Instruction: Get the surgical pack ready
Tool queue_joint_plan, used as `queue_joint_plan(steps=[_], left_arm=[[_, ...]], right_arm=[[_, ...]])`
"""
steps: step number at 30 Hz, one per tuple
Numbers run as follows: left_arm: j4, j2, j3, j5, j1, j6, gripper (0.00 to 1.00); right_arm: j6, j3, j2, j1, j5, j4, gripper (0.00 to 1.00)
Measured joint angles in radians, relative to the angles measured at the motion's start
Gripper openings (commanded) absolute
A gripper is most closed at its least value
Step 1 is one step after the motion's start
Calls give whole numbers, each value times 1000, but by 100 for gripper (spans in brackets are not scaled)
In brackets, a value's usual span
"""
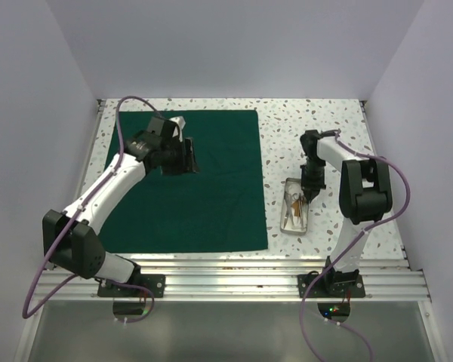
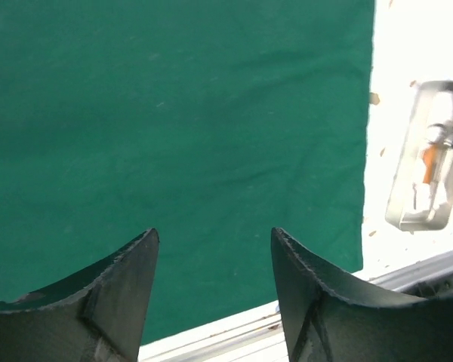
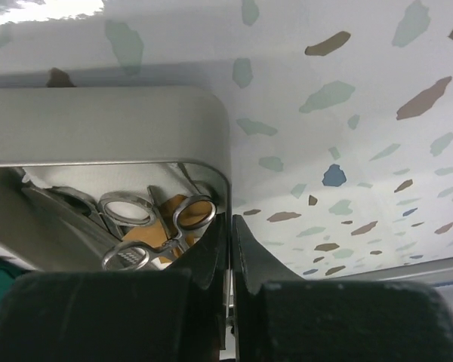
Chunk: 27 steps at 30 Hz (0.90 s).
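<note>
The surgical pack's dark green drape (image 1: 211,188) lies spread flat on the left half of the table and fills most of the left wrist view (image 2: 181,121). Its small silver instrument tray (image 1: 296,205) stands on the speckled top right of the drape, also visible at the right edge of the left wrist view (image 2: 430,158). Ring-handled instruments (image 3: 136,219) lie inside it. My left gripper (image 2: 215,234) hovers open over the drape's far left part (image 1: 190,158), holding nothing. My right gripper (image 3: 230,219) is shut on the tray's thin side wall (image 3: 225,177), one finger inside and one outside, at the tray's far end (image 1: 311,190).
The speckled white tabletop (image 1: 325,128) stretches around the tray. Metal rails (image 1: 249,275) carrying both arm bases run along the near edge, just below the drape's front hem. Plain walls close in the left, back and right sides.
</note>
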Motion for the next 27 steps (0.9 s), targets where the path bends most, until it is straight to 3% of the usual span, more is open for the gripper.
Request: queue_joint_plan(steps=[3,4,11,16,21,27], left_arm=[[-50,-18,4,-57,10,-35,83],[-63,-28,4,-79,10,-48,100],[-112,-217,-12,-234,13,-160,100],[-143,-270,-12,-311,13,-169,100],[-165,-272,-24,-381,19,-167,100],[-164,-274,-82,-381,21,-163,100]], right_arm=[[26,41,-24,0,-22,-26,0],[38,61,-34,0,-35,-34,0],[229,179,-109,55,-159,-32,0],[499,186,-97,226,-191,17,0],[744,328,28,414,-186,39,0],[920,666,283,576,-153,28,0]])
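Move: The right hand has the tray pinched by its right wall near the far end: the tray's middle is about 5 cm to its left and 3 cm back. The green drape's right edge runs some 15 cm to the left, level with the hand; the drape's middle, where the tray is headed, lies about 42 cm left and 7 cm ahead. From the empty left hand the tray is some 32 cm right, 6 cm back and 17 cm below. Keeping its fingers shut on the rim, the right hand first lifts the loaded tray about 8 cm and slightly forward, then sweeps some 33 cm left over the drape, turning clockwise and tipping its left side up by roughly 20 degrees. The left hand clears the way leftward by about 9 cm, rising then sinking partway, turning counter-clockwise and opening wide. ##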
